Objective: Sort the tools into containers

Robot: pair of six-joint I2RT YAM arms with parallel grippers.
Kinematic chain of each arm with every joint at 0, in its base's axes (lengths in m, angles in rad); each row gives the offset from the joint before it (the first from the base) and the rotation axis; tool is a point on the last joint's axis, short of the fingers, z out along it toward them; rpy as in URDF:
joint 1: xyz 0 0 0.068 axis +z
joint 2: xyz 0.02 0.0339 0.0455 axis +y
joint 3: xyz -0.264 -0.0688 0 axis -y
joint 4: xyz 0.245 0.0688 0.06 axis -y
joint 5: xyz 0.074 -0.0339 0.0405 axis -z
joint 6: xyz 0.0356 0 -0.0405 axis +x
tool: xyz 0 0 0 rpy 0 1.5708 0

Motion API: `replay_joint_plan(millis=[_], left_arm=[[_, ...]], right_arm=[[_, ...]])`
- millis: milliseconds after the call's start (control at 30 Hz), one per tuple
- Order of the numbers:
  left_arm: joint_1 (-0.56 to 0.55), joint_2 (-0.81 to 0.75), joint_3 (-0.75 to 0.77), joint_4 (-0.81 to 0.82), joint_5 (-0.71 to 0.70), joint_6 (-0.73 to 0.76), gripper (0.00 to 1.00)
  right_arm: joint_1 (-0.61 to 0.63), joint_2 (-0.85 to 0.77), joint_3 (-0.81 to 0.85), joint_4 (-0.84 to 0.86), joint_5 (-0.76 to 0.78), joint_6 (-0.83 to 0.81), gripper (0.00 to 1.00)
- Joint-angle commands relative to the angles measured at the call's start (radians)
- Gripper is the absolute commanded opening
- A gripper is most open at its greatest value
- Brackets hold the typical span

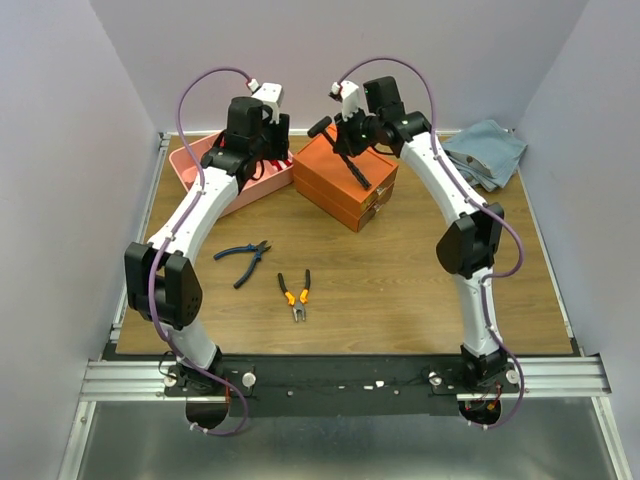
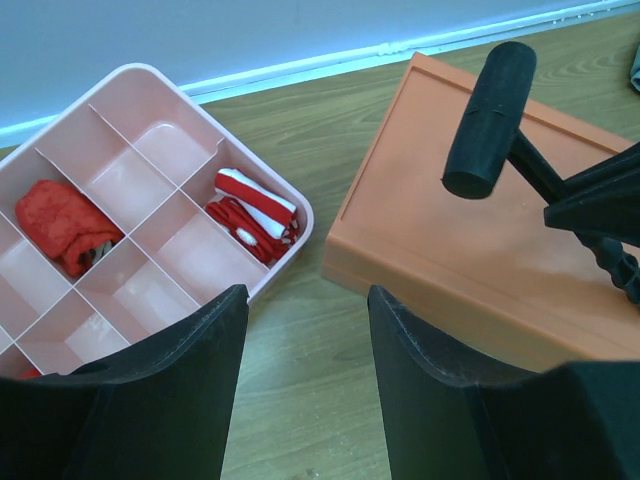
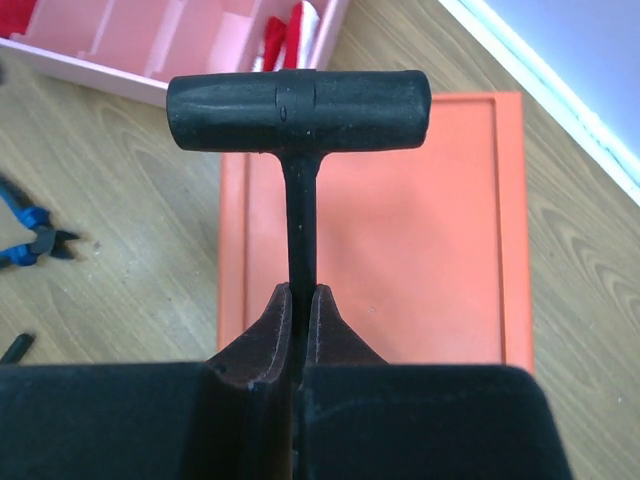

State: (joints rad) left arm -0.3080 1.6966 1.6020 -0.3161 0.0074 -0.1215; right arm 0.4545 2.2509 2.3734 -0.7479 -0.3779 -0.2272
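My right gripper [image 3: 301,292] is shut on the thin shaft of the black hammer [image 3: 297,98], just below its head, and holds it above the lid of the orange box [image 3: 420,220]. From above, the hammer [image 1: 338,150] hangs over the box [image 1: 325,170]. My left gripper [image 2: 307,295] stands open over bare table between the pink tray [image 2: 150,72] and the orange box [image 2: 470,250], with nothing between its fingers. The hammer [image 2: 490,120] shows at its right. Blue-handled pliers [image 1: 243,258] and orange-handled pliers [image 1: 295,292] lie on the wood near the front.
Red items [image 2: 255,215] lie in at least three compartments of the divided tray. A blue-grey cloth [image 1: 487,150] lies at the back right corner. Walls close in the table on three sides.
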Motion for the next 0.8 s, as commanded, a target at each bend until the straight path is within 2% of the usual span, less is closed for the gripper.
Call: replay_joint_plan(millis=[0,400,467,500,600,767], left_arm=[[-0.002,0.012,0.029,0.0,-0.007,-0.006,0.62],[-0.002,0.018,0.026,0.0,0.015,-0.007,0.62],[-0.002,0.021,0.029,0.002,0.02,-0.007,0.62],[-0.002,0.026,0.03,0.002,0.026,-0.009,0.62],[-0.002,0.049,0.047,0.005,0.057,-0.015,0.62],[-0.003,0.11,0.101,0.012,0.114,-0.038,0.62]], right_arm=[[-0.013,0.059,-0.002,0.024,0.095,0.049,0.01],[0.001,0.148,0.032,0.062,0.214,0.052,0.02],[0.007,0.145,0.04,0.065,0.232,0.037,0.16],[0.007,0.127,0.038,0.064,0.238,0.032,0.33],[0.006,0.049,-0.006,0.07,0.243,0.022,0.52],[-0.002,-0.105,-0.138,0.065,0.214,0.032,0.61]])
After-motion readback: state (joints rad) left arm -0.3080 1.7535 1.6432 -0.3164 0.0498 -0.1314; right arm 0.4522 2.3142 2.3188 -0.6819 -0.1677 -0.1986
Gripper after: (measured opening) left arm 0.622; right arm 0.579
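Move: The black mallet is already held by its handle in the right fingers. The orange box's lid, where it goes, has its middle about 1 cm ahead of the right hand, 2 cm to its right and 7 cm below. Some 14 cm to that hand's left and 3 cm ahead lies the red-and-white cloth, in the pink tray, whose middle is about 23 cm left and 2 cm ahead, both some 16 cm below. From the left hand the lid is roughly 16 cm right, 3 cm ahead and 11 cm below. Lower the right gripper about 6 cm with the mallet, easing it 3 or 4 cm forward, until the mallet meets the orange lid, and turn the hand some 10 degrees clockwise on the way. Then hold that height and open the fingers wide apart to let go of the handle, drawing slightly right and back at the end. ##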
